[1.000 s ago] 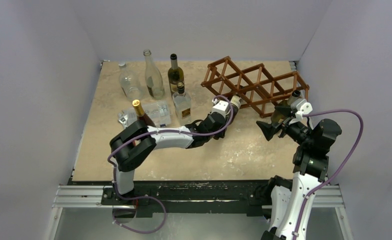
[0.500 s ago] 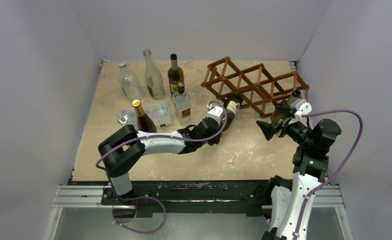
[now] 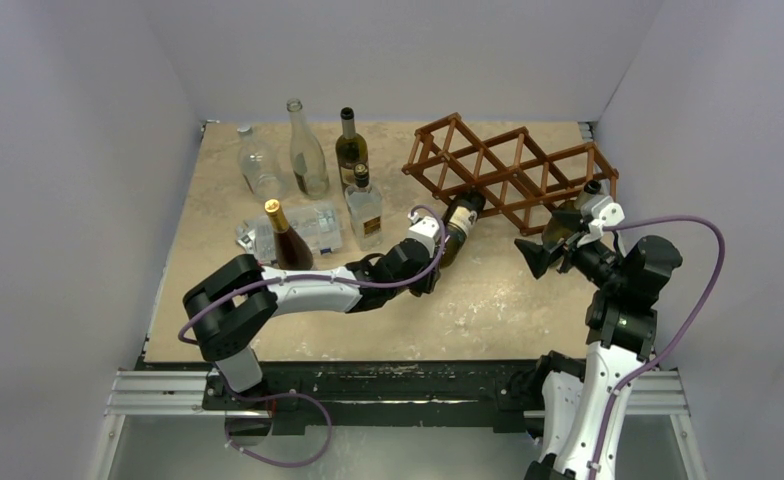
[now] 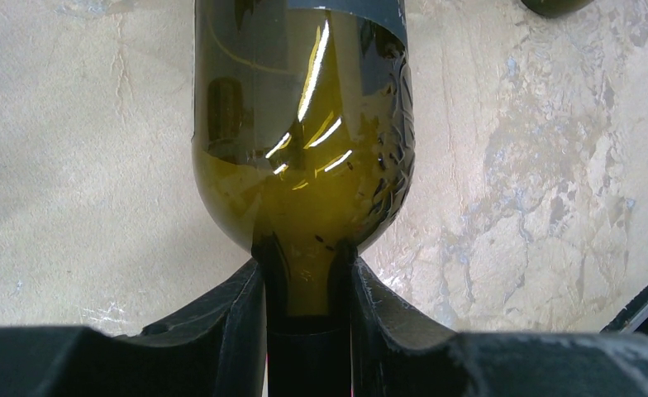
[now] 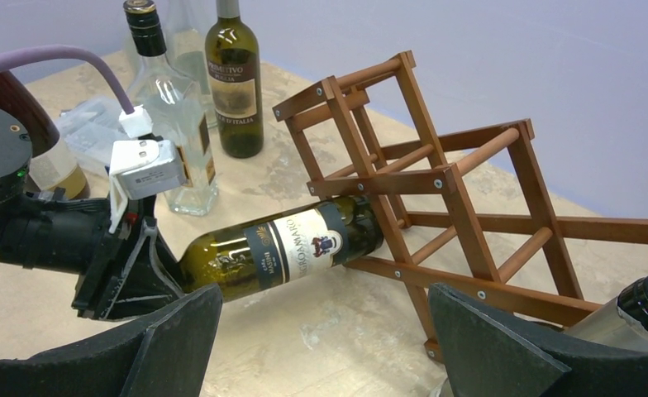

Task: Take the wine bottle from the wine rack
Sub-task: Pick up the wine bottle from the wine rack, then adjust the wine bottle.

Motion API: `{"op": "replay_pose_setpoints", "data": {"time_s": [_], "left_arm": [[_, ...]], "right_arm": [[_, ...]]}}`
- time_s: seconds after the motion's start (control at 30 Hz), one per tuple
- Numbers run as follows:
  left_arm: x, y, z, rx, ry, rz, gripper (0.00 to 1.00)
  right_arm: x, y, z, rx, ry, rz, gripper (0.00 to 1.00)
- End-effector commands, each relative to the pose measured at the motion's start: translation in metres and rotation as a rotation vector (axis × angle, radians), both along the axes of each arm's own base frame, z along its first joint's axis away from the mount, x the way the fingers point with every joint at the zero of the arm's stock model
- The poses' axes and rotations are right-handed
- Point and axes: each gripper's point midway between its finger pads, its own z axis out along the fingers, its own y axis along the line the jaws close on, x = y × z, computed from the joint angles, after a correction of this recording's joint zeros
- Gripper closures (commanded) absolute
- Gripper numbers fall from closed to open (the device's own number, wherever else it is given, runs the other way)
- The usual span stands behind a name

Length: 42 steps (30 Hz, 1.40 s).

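Note:
An olive-green wine bottle (image 3: 455, 222) with a dark and white label lies nearly level, neck pointing toward me. Only its base (image 5: 362, 223) sits inside the lower left cell of the reddish-brown wine rack (image 3: 513, 165). My left gripper (image 4: 302, 277) is shut on the bottle's neck, just below the shoulder (image 4: 300, 165). The right wrist view shows that grip from the side, with the bottle (image 5: 279, 248) held off the table. My right gripper (image 3: 551, 243) hangs open near the rack's right end (image 5: 469, 215), holding nothing.
A second bottle (image 3: 568, 218) stands in front of the rack's right end, its mouth (image 5: 647, 306) close to my right finger. Several bottles stand at the back left (image 3: 306, 150), plus a square clear one (image 3: 365, 208), a gold-capped one (image 3: 286, 237) and a clear plastic box (image 3: 318, 225).
My left arm has drawn back toward the near left, pulling the wine bottle further out of the rack. The right arm has not moved.

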Motion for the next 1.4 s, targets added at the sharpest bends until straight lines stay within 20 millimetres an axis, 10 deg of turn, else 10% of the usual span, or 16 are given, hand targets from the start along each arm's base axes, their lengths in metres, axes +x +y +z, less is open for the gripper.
{"op": "replay_pose_setpoints", "data": {"time_s": [0.0,0.63,1.37], "left_arm": [[0.014,-0.032,0.099,-0.299,-0.166,-0.013,1.00],[-0.001,-0.024,0.101,-0.292,-0.165,-0.018,1.00],[-0.065,0.022,0.097,-0.243,-0.068,-0.163,1.00]], "right_arm": [[0.006,-0.006,-0.003,-0.017,-0.005,-0.024,0.01],[0.004,-0.004,-0.002,-0.026,-0.015,-0.019,0.01],[0.000,0.001,-0.009,-0.048,0.005,0.030,0.01]]}}
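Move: The left hand already holds the wine bottle by its neck, the bottle's middle some 7 cm ahead and 4 cm to the right. The wine rack's middle lies about 22 cm ahead and 18 cm to the right, the clear square bottle roughly 12 cm ahead and 15 cm to the left. For the idle right hand, the wine bottle is about 9 cm ahead, 14 cm to the left and 20 cm below. Left hand keeps its neck grip, drawing the wine bottle back about 5.5 cm, left and slightly up, off the rack. ##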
